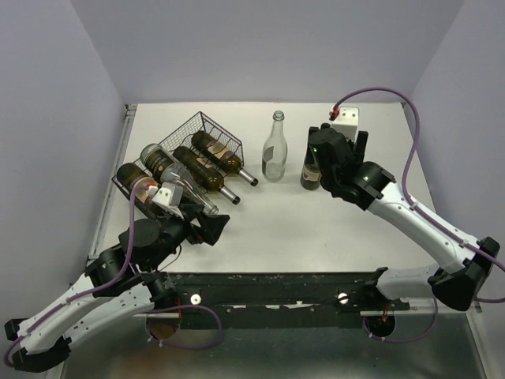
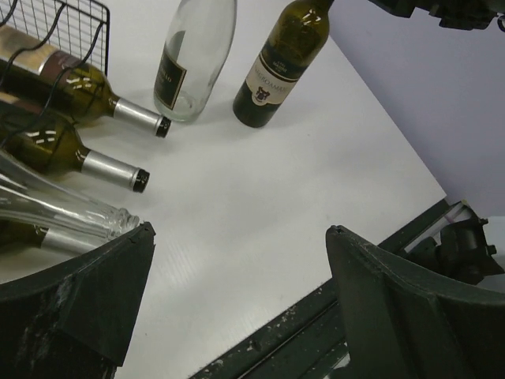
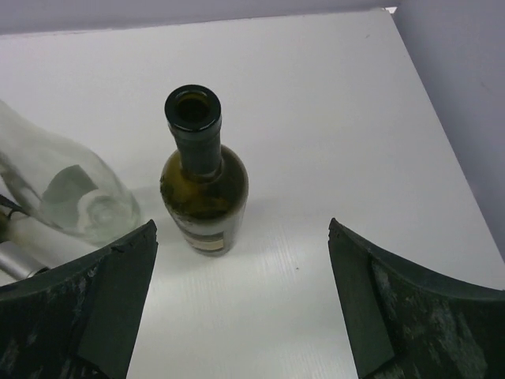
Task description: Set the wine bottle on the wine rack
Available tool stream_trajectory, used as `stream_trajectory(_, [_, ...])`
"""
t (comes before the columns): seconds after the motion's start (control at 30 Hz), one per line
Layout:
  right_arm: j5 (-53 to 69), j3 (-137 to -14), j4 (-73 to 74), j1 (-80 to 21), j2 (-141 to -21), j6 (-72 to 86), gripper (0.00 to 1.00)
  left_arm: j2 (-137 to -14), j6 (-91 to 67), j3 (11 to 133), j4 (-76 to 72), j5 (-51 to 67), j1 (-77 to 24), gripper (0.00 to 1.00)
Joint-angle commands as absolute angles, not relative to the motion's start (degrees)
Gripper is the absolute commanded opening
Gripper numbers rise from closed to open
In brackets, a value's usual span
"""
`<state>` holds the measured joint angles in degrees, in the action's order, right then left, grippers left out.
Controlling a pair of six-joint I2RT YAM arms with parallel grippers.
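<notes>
Upright at the back right of the table [image 1: 316, 237] stands a dark green wine bottle [image 1: 310, 172] with a cream label, its mouth open [image 3: 203, 185]. My right gripper [image 1: 335, 154] hovers over it, open; in the right wrist view [image 3: 241, 225] the bottle stands ahead of the fingertips, not between them. The black wire wine rack [image 1: 201, 130] at the back left cradles several lying bottles [image 2: 79, 87]. My left gripper [image 1: 217, 229] is open and empty near the rack's front [image 2: 241, 230].
A clear glass bottle [image 1: 274, 150] stands upright just left of the dark one [image 2: 193, 55]. The necks of the racked bottles [image 2: 110, 170] stick out toward the table's middle. A black metal rail [image 1: 276, 288] runs along the near edge. Purple walls close the sides.
</notes>
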<state>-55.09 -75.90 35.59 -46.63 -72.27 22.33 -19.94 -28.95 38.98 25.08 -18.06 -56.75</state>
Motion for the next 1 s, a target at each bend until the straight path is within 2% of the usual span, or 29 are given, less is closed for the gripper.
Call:
stream_trajectory(0.0, [-48.62, -77.34, 29.89, -41.5, -78.56, 18.38, 0.94, -22.84, -42.7, 43.32, 34.79, -24.07, -56.95, 0.99])
stream_trajectory(0.17, [-44.31, -79.89, 25.58, -37.63, -84.19, 17.05, 0.87, -24.17, -40.72, 45.62, 38.24, -26.29, -56.95, 0.99])
stream_trajectory(0.43, [-41.14, -81.65, 22.59, -33.14, -88.24, 15.91, 0.74, -17.76, -26.9, 41.58, 29.98, -13.81, -56.95, 0.99])
stream_trajectory(0.57, [-38.94, -80.6, 20.83, -31.91, -88.51, 14.94, 0.66, -16.43, -25.58, 40.78, 29.44, -13.19, -56.95, 0.99])
stream_trajectory(0.73, [-36.66, -80.16, 20.21, -31.73, -88.24, 14.15, 0.44, -17.75, -23.65, 41.83, 31.11, -11.96, -56.95, 0.99])
stream_trajectory(0.8, [-35.95, -79.89, 20.21, -31.64, -87.8, 14.15, 0.31, -18.01, -23.12, 41.84, 31.12, -11.52, -56.95, 0.99])
stream_trajectory(0.9, [-36.04, -80.15, 21.09, -31.55, -86.93, 14.06, 0.06, -18.28, -22.15, 41.75, 30.32, -10.73, -56.95, 0.99])
stream_trajectory(0.93, [-35.86, -80.24, 21.35, -31.64, -86.58, 14.06, 0.01, -18.63, -21.8, 41.75, 30.15, -10.64, -56.95, 0.99])
stream_trajectory(0.97, [-35.25, -80.33, 21.79, -31.64, -85.96, 13.89, 0.01, -19.15, -21.45, 41.84, 29.8, -10.37, -56.95, 0.99])
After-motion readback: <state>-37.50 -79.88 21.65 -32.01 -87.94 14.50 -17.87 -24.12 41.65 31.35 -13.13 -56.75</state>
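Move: The wine bottle stands upright, its middle about 10 cm ahead of my open right hand, 1 cm to its left and some 16 cm below. A clear bottle stands about 13 cm to the left of the wine bottle and 3 cm farther out; the nearest racked bottle lies roughly 31 cm to the wine bottle's left and 4 cm farther out. From my left hand the wine bottle is about 24 cm ahead, 31 cm right and a little below. I reach my right hand about 10 cm forward to the upright wine bottle, sinking some 5 cm in the first part and then going nearly level, with the fingers tipping slightly down. I bring them in around its neck just below the mouth, narrowing slowly on the way and faster at the end, until they pinch the neck from both sides. ##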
